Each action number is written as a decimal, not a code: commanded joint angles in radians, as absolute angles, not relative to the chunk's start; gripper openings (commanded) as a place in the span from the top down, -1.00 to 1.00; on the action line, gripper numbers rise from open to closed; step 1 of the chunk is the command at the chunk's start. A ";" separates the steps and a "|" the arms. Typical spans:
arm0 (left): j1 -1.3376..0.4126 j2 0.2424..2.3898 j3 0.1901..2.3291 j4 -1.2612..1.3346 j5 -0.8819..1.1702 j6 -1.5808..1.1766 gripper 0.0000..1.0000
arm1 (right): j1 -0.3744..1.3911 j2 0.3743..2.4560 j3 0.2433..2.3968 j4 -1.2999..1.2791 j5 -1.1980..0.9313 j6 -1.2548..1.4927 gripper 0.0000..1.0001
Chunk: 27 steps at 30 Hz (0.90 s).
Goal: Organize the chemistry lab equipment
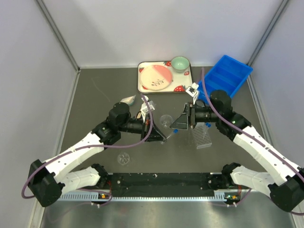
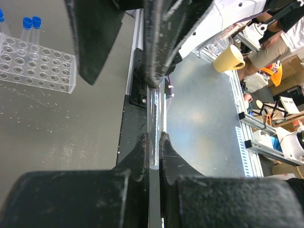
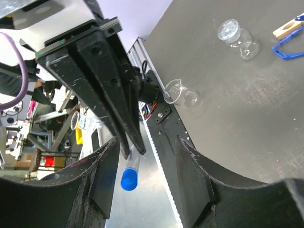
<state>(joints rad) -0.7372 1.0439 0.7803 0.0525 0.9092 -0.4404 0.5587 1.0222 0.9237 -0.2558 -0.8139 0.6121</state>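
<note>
My left gripper is shut on a thin clear tube, gripping its rounded bottom end. The tube's blue cap hangs between the jaws of my right gripper. That gripper is open, and neither jaw touches the cap. In the top view the two grippers meet tip to tip at mid-table, left gripper and right gripper. The clear tube rack holds two blue-capped tubes and lies right of the grippers as the rack. A small glass beaker stands beyond them.
A strawberry-print tray with a pink plate and green bowl sits at the back, beside a blue bin. A glass beaker stands near the front rail. Another small glass vessel, a blue ring and a wooden clip lie farther off.
</note>
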 commanded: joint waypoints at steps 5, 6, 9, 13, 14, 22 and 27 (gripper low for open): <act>-0.713 1.043 0.776 0.137 0.953 -0.453 1.00 | 0.607 0.954 0.940 -0.239 -0.818 0.624 0.00; -0.712 1.040 0.776 0.137 0.950 -0.453 1.00 | 0.612 0.953 0.939 -0.247 -0.812 0.621 0.02; -0.707 1.035 0.775 0.137 0.948 -0.454 1.00 | 0.624 0.950 0.939 -0.253 -0.802 0.618 0.03; -0.704 1.026 0.775 0.140 0.948 -0.457 1.00 | 0.641 0.954 0.939 -0.252 -0.798 0.617 0.09; -0.703 1.028 0.775 0.140 0.948 -0.459 1.00 | 0.644 0.954 0.939 -0.253 -0.796 0.617 0.12; -0.703 1.026 0.776 0.144 0.950 -0.462 1.00 | 0.660 0.962 0.942 -0.255 -0.790 0.615 0.59; -0.703 1.031 0.778 0.146 0.943 -0.462 1.00 | 0.660 0.960 0.943 -0.262 -0.785 0.617 1.00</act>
<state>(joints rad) -0.7074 1.0431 0.7773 0.0910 0.9447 -0.4618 0.6415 0.9695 0.9237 -0.2817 -0.7792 0.6212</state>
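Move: The left gripper already holds the test tube by its bottom end; the tube's middle is about 2 cm ahead of it, 2 cm right and 1 cm up. From the open right gripper, that middle is some 3 cm back and 2 cm left, at about its own height. Well below, roughly 22 cm down, the tube rack stands about 5 cm ahead and 17 cm right of the right gripper, the glass beaker 12 cm ahead and 2 cm left. Draw the half-open right gripper back about 3 cm and a little up, so that the tube's blue-capped end comes between its fingers, then close them around that end, just below the cap. Keep the left gripper almost still, shut on the tube's bottom end. ##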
